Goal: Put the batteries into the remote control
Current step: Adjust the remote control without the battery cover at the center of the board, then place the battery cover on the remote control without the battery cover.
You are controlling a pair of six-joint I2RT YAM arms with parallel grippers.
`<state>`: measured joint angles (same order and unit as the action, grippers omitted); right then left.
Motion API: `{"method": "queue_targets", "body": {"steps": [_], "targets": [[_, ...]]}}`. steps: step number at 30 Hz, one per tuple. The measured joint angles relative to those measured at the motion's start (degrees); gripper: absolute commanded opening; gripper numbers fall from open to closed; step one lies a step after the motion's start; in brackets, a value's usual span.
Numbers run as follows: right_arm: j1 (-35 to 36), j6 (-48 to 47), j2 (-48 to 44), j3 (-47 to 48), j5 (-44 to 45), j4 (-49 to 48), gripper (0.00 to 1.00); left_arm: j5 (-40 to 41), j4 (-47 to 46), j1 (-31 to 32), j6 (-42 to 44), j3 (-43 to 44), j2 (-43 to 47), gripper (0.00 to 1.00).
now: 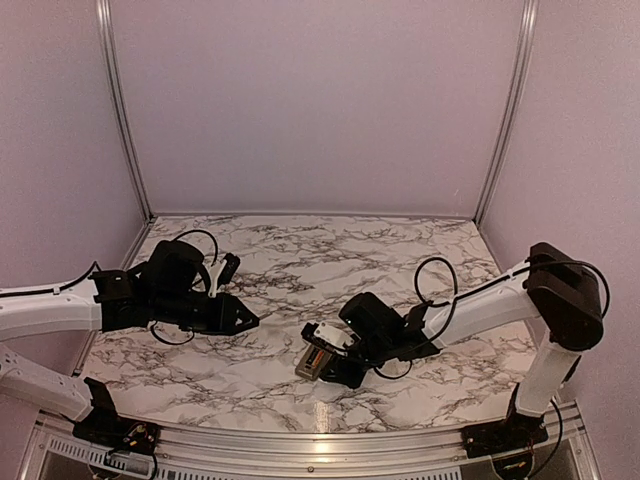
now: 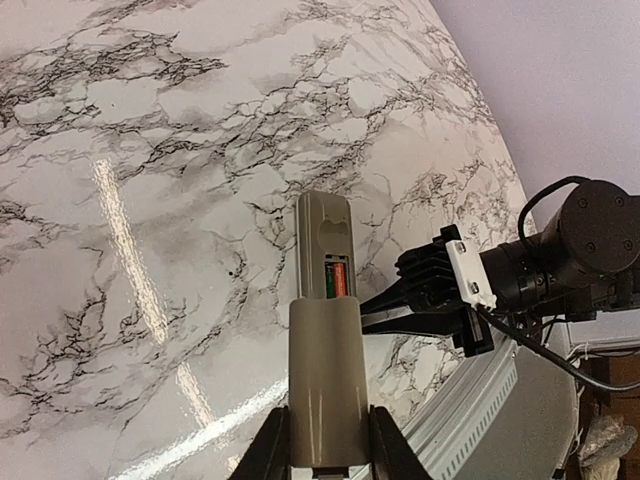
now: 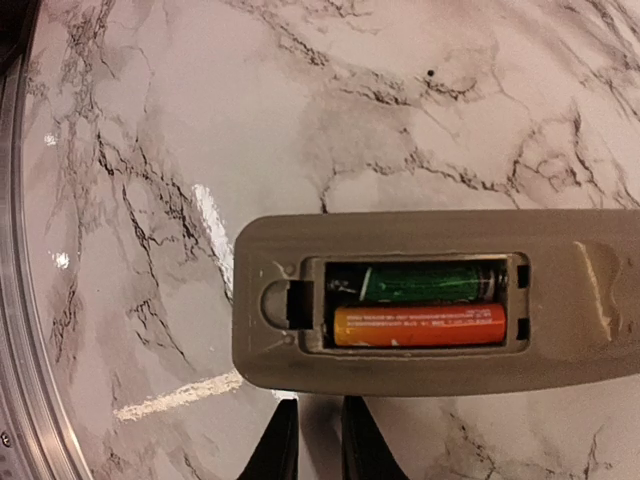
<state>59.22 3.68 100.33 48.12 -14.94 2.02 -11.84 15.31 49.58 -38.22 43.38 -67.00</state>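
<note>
The remote control point(image 1: 315, 358) lies back-up on the marble table, its battery recess uncovered. Both batteries sit side by side in the recess: the orange-red one point(image 3: 420, 326) and the dark green one point(image 3: 430, 283). My right gripper point(image 3: 320, 440) is just off the remote's long edge, fingers nearly together with nothing between them. In the left wrist view the remote point(image 2: 322, 225) lies ahead, with my right gripper point(image 2: 372, 308) at its right side. My left gripper point(image 2: 325, 450) is shut on the flat grey-beige cover piece point(image 2: 325, 380), held above the table short of the remote's near end.
A metal rail point(image 2: 470, 420) runs along the table's near edge, close in front of the remote. Pale walls with metal posts point(image 1: 125, 130) enclose the table on three sides. The right arm's black cable point(image 1: 435, 285) loops above the table.
</note>
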Motion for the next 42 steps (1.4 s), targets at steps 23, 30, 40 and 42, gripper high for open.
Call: {"method": "queue_targets", "body": {"steps": [23,30,40,42], "targets": [[-10.0,7.5,-23.0,-4.2,-9.2,-6.9,0.52,11.9,-1.1,9.4,18.1,2.1,-8.8,0.14],[-19.4,11.2,-19.9,-5.7,-11.2,-7.6,0.53,16.9,-1.1,13.5,22.4,6.7,-15.1,0.15],[-23.4,12.8,-13.8,-5.6,-13.9,-7.5,0.54,22.8,-0.7,18.1,26.3,13.5,-24.8,0.15],[-23.5,12.8,-12.4,-5.2,-14.4,-7.5,0.54,23.7,0.1,18.4,26.4,14.4,-26.1,0.15]]}}
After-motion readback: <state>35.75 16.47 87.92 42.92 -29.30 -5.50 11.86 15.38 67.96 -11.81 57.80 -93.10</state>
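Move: The remote, batteries showing, lies at the right fingertips: its middle is about 5 cm ahead and 1 cm left of that hand and level with it, with the fingers at its right edge near the close end. Its batteries sit some 3 cm ahead and 2 cm left of the fingers. From the left hand, holding the battery cover, the remote is roughly 15 cm right, 2 cm ahead and 15 cm below; the batteries are 14 cm right and level fore-and-aft. Leftward and slightly back for about 2 cm, the right fingertips keep pushing the remote's near end, then leave it: up steeply and forward-right while opening, finally sinking to stop some 15 cm off. The left hand keeps its grip on the cover and carries it rightward and down about 10 cm towards the remote, rolling clockwise some 40 degrees and pointing its fingers more steeply down. ##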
